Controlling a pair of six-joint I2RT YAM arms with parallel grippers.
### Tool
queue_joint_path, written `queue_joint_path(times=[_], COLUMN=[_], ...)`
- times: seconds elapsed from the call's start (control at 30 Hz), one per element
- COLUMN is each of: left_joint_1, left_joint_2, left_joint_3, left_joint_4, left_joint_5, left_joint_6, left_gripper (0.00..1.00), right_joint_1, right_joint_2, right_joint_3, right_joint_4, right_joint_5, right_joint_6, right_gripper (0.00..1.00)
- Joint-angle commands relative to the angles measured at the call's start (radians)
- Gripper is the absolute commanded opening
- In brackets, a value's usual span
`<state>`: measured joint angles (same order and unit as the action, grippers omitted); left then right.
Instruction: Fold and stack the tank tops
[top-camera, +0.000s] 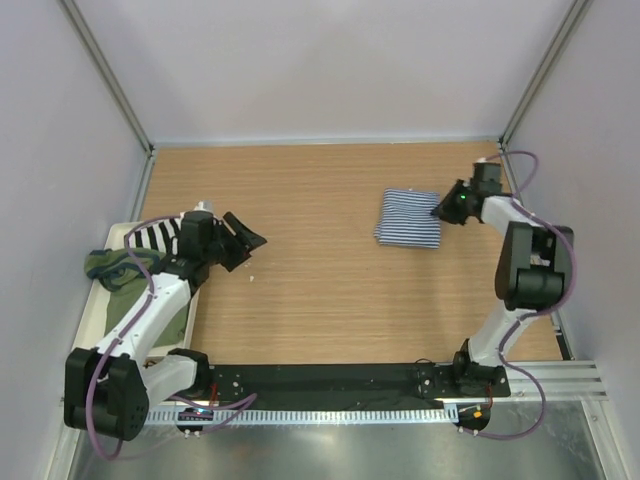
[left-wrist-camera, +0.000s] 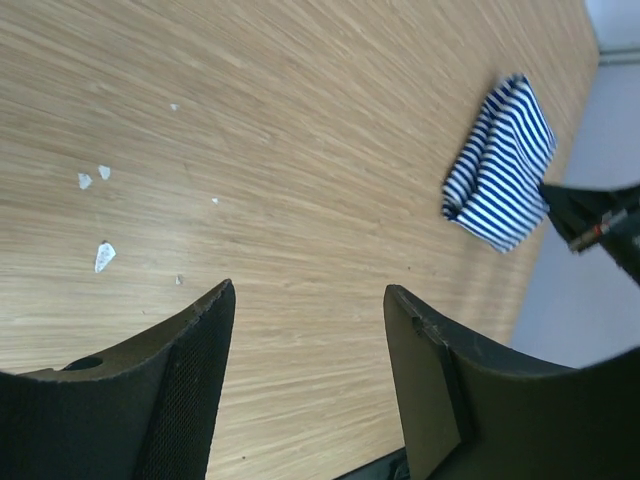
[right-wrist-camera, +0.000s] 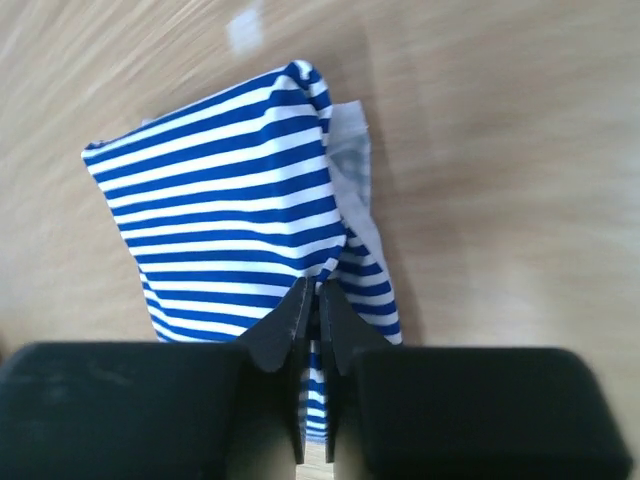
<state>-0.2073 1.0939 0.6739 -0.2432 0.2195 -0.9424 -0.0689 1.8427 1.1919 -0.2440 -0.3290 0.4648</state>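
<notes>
A folded navy-and-white striped tank top (top-camera: 408, 218) (left-wrist-camera: 500, 165) (right-wrist-camera: 230, 220) lies on the wooden table at the right. My right gripper (top-camera: 443, 208) (right-wrist-camera: 318, 290) is shut on its right edge, a fold of striped cloth pinched between the fingers. An olive green tank top (top-camera: 112, 265) lies bunched in a white tray at the far left, with another striped cloth (top-camera: 155, 235) beside it. My left gripper (top-camera: 250, 245) (left-wrist-camera: 308, 290) hovers open over bare wood just right of the tray, holding nothing.
The white tray (top-camera: 105, 315) sits at the table's left edge under my left arm. A few small white scraps (left-wrist-camera: 104, 255) lie on the wood near my left gripper. Grey walls and metal posts close in the table at the back and sides.
</notes>
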Motion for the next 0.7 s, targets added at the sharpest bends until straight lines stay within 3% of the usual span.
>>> queue_joint_path(times=[0.0, 0.03, 0.13, 0.23, 0.27, 0.3, 0.4, 0.43, 0.5, 0.67], left_joint_1=[0.013, 0.014, 0.017, 0.017, 0.017, 0.017, 0.017, 0.020, 0.057, 0.203], left_joint_2=[-0.029, -0.034, -0.043, -0.058, -0.063, -0.068, -0.059, -0.051, -0.011, 0.066], left_joint_3=[0.047, 0.050, 0.087, 0.141, 0.151, 0.179, 0.232, 0.245, 0.274, 0.242], left_joint_4=[-0.013, -0.031, -0.135, -0.288, -0.326, -0.362, -0.502, -0.563, -0.602, -0.639], left_joint_5=[-0.058, -0.090, -0.188, -0.470, -0.618, -0.682, -0.906, -0.957, -1.017, -0.927], left_joint_6=[-0.032, -0.035, -0.024, -0.006, -0.006, -0.010, -0.047, -0.062, -0.073, -0.120], left_gripper=[0.63, 0.64, 0.65, 0.71, 0.76, 0.87, 1.00, 1.00, 1.00, 0.96], right_joint_1=[-0.130, -0.164, -0.223, -0.223, -0.223, -0.223, -0.221, -0.220, -0.207, -0.155], right_joint_2=[-0.163, -0.190, -0.290, -0.391, -0.419, -0.463, -0.552, -0.572, -0.612, -0.724], right_joint_3=[-0.116, -0.147, -0.244, -0.281, -0.285, -0.284, -0.285, -0.288, -0.296, -0.339], right_joint_4=[-0.017, -0.015, -0.021, -0.058, -0.075, -0.109, -0.167, -0.181, -0.201, -0.193], right_joint_5=[0.188, 0.206, 0.298, 0.418, 0.453, 0.503, 0.561, 0.585, 0.597, 0.559], right_joint_6=[0.139, 0.156, 0.216, 0.245, 0.250, 0.258, 0.287, 0.291, 0.299, 0.299], right_gripper=[0.29, 0.53, 0.85, 0.95, 0.96, 0.96, 0.96, 0.96, 0.95, 0.92])
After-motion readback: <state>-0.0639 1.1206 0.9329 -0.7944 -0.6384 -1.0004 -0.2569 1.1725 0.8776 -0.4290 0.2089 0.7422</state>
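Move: My right hand has its shut fingers on the right-hand edge of the folded blue-striped tank top, whose middle lies about 6 cm to my left and 3 cm below; the table's right edge is some 20 cm to the right. My left hand is empty: the green tank top in the tray lies roughly 27 cm to its left and 5 cm back, and the black-striped one 24 cm left and 8 cm farther out, both about 8 cm below. I keep sweeping my right hand quickly right with the blue-striped cloth, about 14 cm, while opening to let it go; I draw back some 12 cm, then rise about 9, turning clockwise. Meanwhile my left hand swings 19 cm left towards the green top in the tray, opening from part-open to full, turning counter-clockwise with its left side tipping up. ##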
